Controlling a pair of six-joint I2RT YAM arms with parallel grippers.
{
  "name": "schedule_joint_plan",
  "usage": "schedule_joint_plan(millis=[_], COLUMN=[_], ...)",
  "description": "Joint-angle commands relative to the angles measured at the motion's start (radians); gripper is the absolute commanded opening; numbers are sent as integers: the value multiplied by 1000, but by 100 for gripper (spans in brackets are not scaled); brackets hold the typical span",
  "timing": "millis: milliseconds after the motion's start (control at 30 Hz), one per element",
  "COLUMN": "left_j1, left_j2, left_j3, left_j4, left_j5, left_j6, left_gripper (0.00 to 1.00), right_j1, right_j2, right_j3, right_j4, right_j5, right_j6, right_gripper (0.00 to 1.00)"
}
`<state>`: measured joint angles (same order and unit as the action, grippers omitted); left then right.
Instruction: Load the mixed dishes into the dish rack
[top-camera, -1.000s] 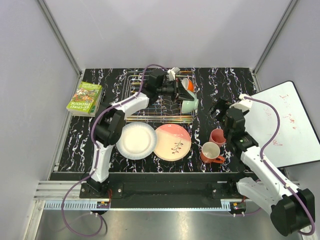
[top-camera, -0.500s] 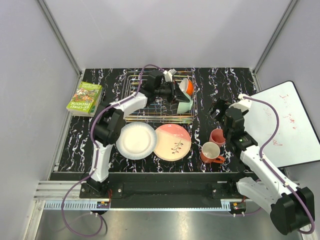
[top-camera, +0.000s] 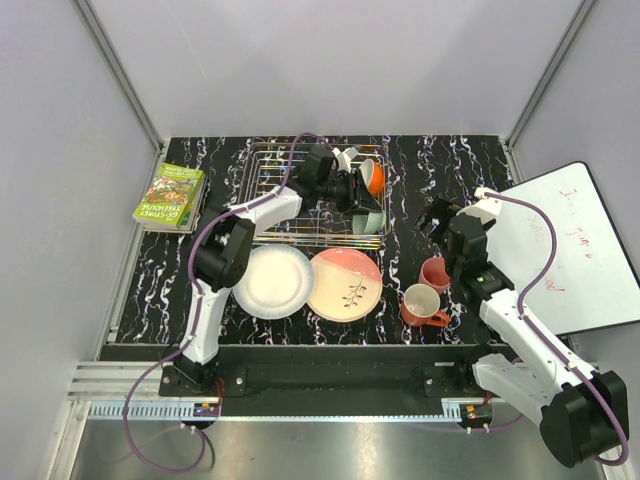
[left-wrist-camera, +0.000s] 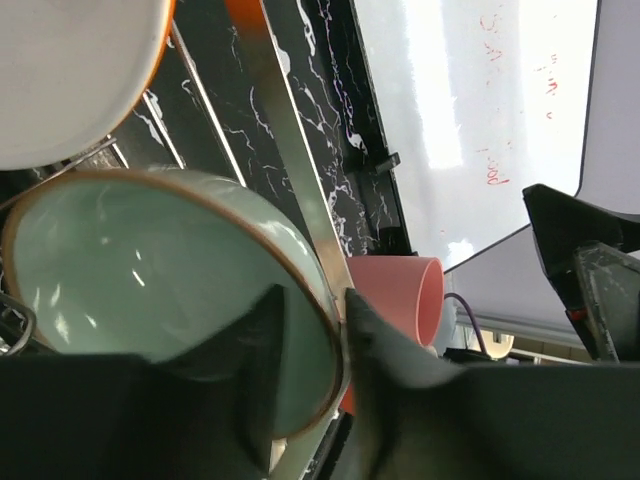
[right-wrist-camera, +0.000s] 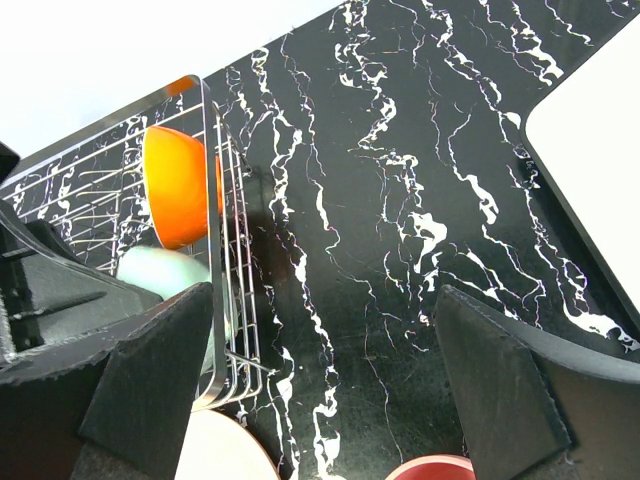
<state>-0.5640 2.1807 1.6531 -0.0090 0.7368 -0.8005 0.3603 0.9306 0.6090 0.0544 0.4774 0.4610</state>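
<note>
The silver dish rack (top-camera: 300, 195) stands at the back of the table. My left gripper (top-camera: 356, 196) reaches into its right end and is opening to let go of the rim of the pale green bowl (top-camera: 373, 221); in the left wrist view the fingers are at that bowl's rim. The orange bowl (top-camera: 373, 177) stands on edge in the rack beside it. The white plate (top-camera: 272, 281), peach-pink plate (top-camera: 345, 284), pink cup (top-camera: 435, 272) and orange mug (top-camera: 422, 305) lie on the table in front. My right gripper (top-camera: 436, 216) is open and empty above the table, right of the rack.
A green book (top-camera: 168, 196) lies at the left edge of the table. A whiteboard (top-camera: 575, 250) lies at the right edge. In the right wrist view the rack's right wall (right-wrist-camera: 215, 200) and the orange bowl (right-wrist-camera: 178, 185) are to the left, and the pink cup's rim (right-wrist-camera: 430, 468) is below.
My left gripper has shifted the pale green bowl slightly nearer and lower at the rack's right end, beside the orange bowl. The right arm has hardly moved.
</note>
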Motion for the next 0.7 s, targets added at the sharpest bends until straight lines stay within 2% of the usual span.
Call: schedule_joint_plan(millis=[0, 33, 67, 167, 300, 367, 400, 433, 500, 667], left_j1=[-14, -16, -16, -19, -17, -11, -8, -7, -2, 16], left_j2=[-25, -28, -30, -35, -82, -130, -148, -183, -223, -364], left_j3=[73, 76, 80, 93, 119, 123, 114, 105, 77, 68], left_j4=[20, 20, 15, 14, -55, -104, -112, -133, -164, -406], left_j5=[-14, -16, -13, 9, 9, 12, 13, 16, 13, -65], left_j6=[23, 23, 20, 17, 90, 116, 133, 144, 219, 449], left_gripper=[42, 46, 60, 65, 70, 78, 95, 99, 99, 99], right_j1=[8, 8, 8, 8, 8, 8, 8, 9, 8, 9], right_j2=[-6, -6, -6, -1, 5, 8, 8, 7, 8, 7], right_j3=[8, 8, 8, 9, 15, 17, 18, 15, 11, 6], right_j4=[7, 7, 5, 7, 4, 4, 2, 5, 13, 31], right_j5=[4, 6, 6, 0, -8, -13, -14, -13, -26, -117], right_j6=[10, 10, 10, 10, 1, -2, -2, -1, -2, -5], right_gripper=[100, 100, 100, 100, 100, 100, 100, 100, 100, 100])
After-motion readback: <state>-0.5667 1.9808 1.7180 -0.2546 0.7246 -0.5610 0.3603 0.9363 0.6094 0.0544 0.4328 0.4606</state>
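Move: The green bowl stands on edge in the rack's right end with its rim still between the left hand's part-open fingers, its middle about 5 cm below that hand and 1 cm to its left. The orange bowl is roughly 9 cm ahead at much the same depth. The pink plate lies some 16 cm back and 6 cm left, and the pink cup about 13 cm back and 15 cm right. From the idle right hand, the green bowl is about 15 cm left, 2 cm ahead and 11 cm lower. The left hand spreads its already loosening fingers fully open to let go of the green bowl's rim, easing up only about 2 cm and a touch to the right while they part. It then lifts away more quickly, roughly 8 cm up in all, pulling slightly back and left out over the rack as the wrist rolls some 15 degrees, forward side rising. ##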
